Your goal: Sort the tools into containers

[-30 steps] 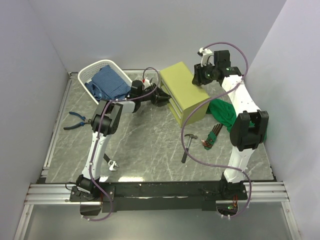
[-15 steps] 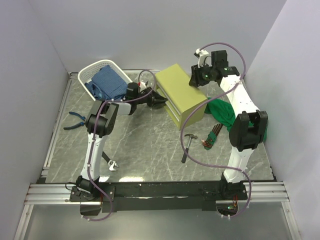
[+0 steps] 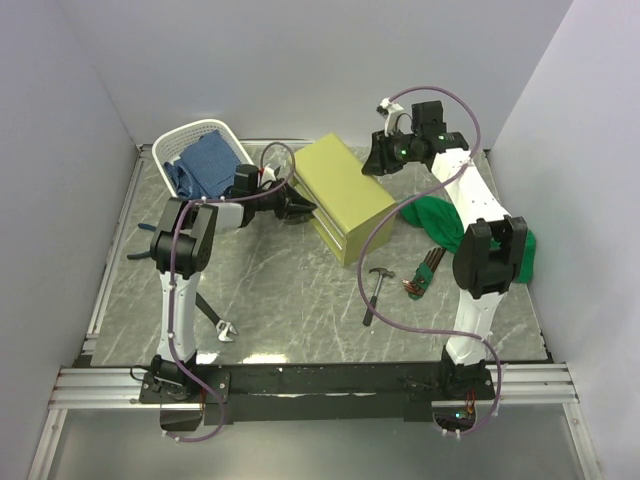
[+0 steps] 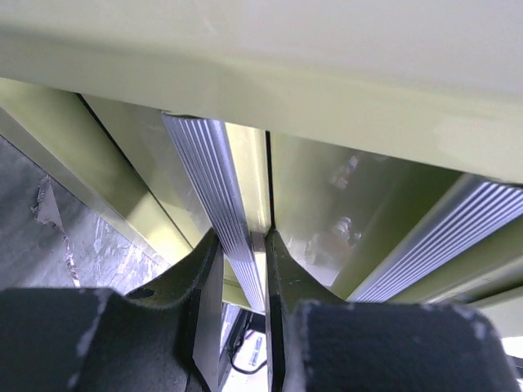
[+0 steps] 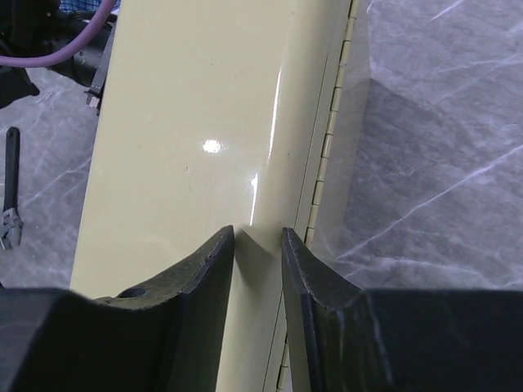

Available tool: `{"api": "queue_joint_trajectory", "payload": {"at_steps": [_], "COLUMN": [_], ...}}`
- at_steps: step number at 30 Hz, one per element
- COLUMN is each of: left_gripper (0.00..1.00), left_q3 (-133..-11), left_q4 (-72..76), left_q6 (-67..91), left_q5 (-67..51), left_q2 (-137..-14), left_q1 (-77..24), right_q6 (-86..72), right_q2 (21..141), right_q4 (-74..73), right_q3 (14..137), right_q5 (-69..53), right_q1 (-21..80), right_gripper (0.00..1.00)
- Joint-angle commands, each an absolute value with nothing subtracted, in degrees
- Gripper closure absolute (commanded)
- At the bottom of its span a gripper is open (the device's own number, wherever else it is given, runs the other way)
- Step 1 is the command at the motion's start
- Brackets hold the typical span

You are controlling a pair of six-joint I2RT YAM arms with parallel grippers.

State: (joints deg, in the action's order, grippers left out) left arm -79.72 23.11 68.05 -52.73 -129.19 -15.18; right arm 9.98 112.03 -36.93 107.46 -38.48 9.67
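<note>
The olive-green chest [image 3: 345, 195] stands mid-table, its drawer front turned toward the left arm. My left gripper [image 3: 300, 208] is shut on a ribbed silver drawer handle [image 4: 208, 188], which runs between the two fingers of that gripper [image 4: 243, 245]. A second handle [image 4: 458, 237] shows to the right. My right gripper [image 3: 375, 160] slants down at the chest's edge beside the rear hinge, and its jaws [image 5: 258, 237] stand a little apart with nothing between them. A hammer [image 3: 377, 290], a hex key set [image 3: 425, 272] and a wrench [image 3: 218, 325] lie on the table. The pliers [image 3: 137, 254] are partly hidden behind the left arm.
The white lattice basket [image 3: 172, 142] at the back left holds a blue cloth [image 3: 210, 165]. A green cloth [image 3: 445, 225] lies right of the chest, under the right arm. Grey walls close in on the left, back and right.
The left gripper closed on the drawer handle. The chest has slid and turned to the left, and both arms moved left with it. The right jaws narrowed.
</note>
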Motion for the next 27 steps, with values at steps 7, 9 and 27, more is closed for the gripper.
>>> {"api": "queue_joint_trajectory", "payload": {"at_steps": [7, 9, 27], "left_gripper": [0.99, 0.99, 0.99], "left_q3": [-92.9, -97.1, -102.3], "left_q4": [22.7, 22.1, 21.6], "left_q6": [62.1, 60.5, 58.4], "left_q5": [-48.7, -47.9, -47.4], "left_q2": [-132.0, -133.6, -137.9], "left_q1": [-18.1, -18.8, -21.8], "right_q6": [9.2, 9.4, 7.4], "right_q2": [113.8, 114.4, 120.7], "right_q4": [-39.6, -39.5, -38.4], "right_q3": [111.2, 112.8, 116.0], "right_q5": [-44.8, -45.2, -38.2], "right_q1": [15.1, 15.1, 15.6], "right_gripper": [0.64, 0.64, 0.69]}}
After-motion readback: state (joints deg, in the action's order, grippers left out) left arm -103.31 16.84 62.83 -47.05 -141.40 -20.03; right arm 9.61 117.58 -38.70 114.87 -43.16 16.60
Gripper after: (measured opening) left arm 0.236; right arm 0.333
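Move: The left hand already has the green cabinet's drawer handle between its fingertips; the cabinet's middle lies about 10 cm to its right and 2 cm ahead, roughly level in height. The white basket stands some 24 cm left and 11 cm ahead of this hand, and the hammer 19 cm right and 22 cm back. From the right hand, at the top's rear edge, the cabinet's middle is about 6 cm left, 6 cm back and 12 cm down. Still pinching the handle, the left hand pushes 8 cm forward-right; the right goes 7 cm left over the cabinet. ##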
